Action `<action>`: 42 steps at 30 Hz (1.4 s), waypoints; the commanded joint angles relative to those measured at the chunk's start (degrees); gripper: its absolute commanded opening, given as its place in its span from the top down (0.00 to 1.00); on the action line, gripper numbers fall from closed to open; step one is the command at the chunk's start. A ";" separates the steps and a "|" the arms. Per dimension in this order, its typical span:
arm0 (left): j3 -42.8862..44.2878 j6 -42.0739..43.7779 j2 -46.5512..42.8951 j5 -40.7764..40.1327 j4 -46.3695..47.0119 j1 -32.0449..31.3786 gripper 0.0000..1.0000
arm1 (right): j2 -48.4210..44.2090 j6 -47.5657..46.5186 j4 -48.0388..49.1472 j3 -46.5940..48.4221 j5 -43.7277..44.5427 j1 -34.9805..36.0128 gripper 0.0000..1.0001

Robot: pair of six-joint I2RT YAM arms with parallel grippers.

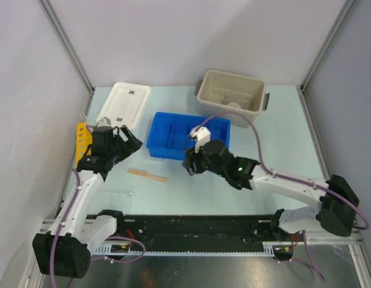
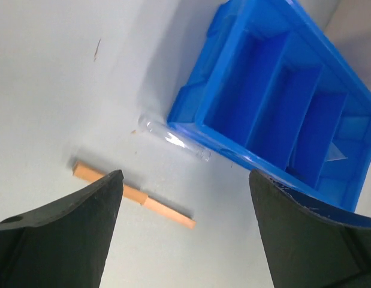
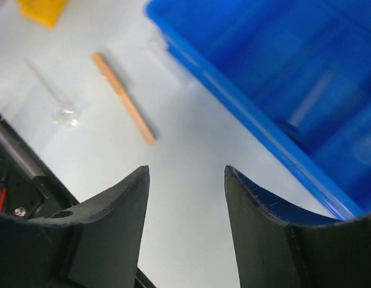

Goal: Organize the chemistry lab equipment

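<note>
A tan wooden stick (image 1: pixel 147 174) lies flat on the table in front of the blue tray (image 1: pixel 173 147). My left gripper (image 1: pixel 126 146) hovers above and to the left of the stick, open and holding nothing. In the left wrist view the stick (image 2: pixel 134 195) lies partly behind the left finger, and a clear glass tube (image 2: pixel 175 141) rests against the tray's outer wall. My right gripper (image 1: pixel 191 165) hangs open and empty at the tray's near edge. Its wrist view shows the stick (image 3: pixel 123 98), a small clear glass piece (image 3: pixel 64 113) and a faint tube inside the tray (image 3: pixel 311 99).
The blue divided tray (image 2: pixel 275 90) sits mid-table. Behind it stand a beige tub (image 1: pixel 232 93) at the back right and a white lid (image 1: pixel 124 102) at the back left. A yellow rack (image 1: pixel 81 141) lies at the left edge beside my left arm.
</note>
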 commanded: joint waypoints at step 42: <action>-4.85 -11.62 3.67 -6.04 -3.00 10.15 0.15 | 36.03 -13.02 15.35 7.51 0.88 15.82 0.89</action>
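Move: The wooden stick's middle lies about 18 cm to the right hand's left, about 1 cm back and some 17 cm below. Beyond the stick, the blue box is centred 12 cm ahead and 2 cm left; the glass tube at its near corner is 5 cm ahead and 14 cm left. The glass flask lies 7 cm back and 30 cm left. From the left hand, the stick is 6 cm back, 2 cm right and 15 cm below. Pinching the wooden stick near its right-hand end, the right fingers close from half open after swinging left and down to it, about 15 cm each way, turning some 20 degrees counter-clockwise; they draw back about 2 cm as they close. The left hand, open, sinks about 7 cm and shifts 6 cm left, away from the blue box, turning counter-clockwise. ##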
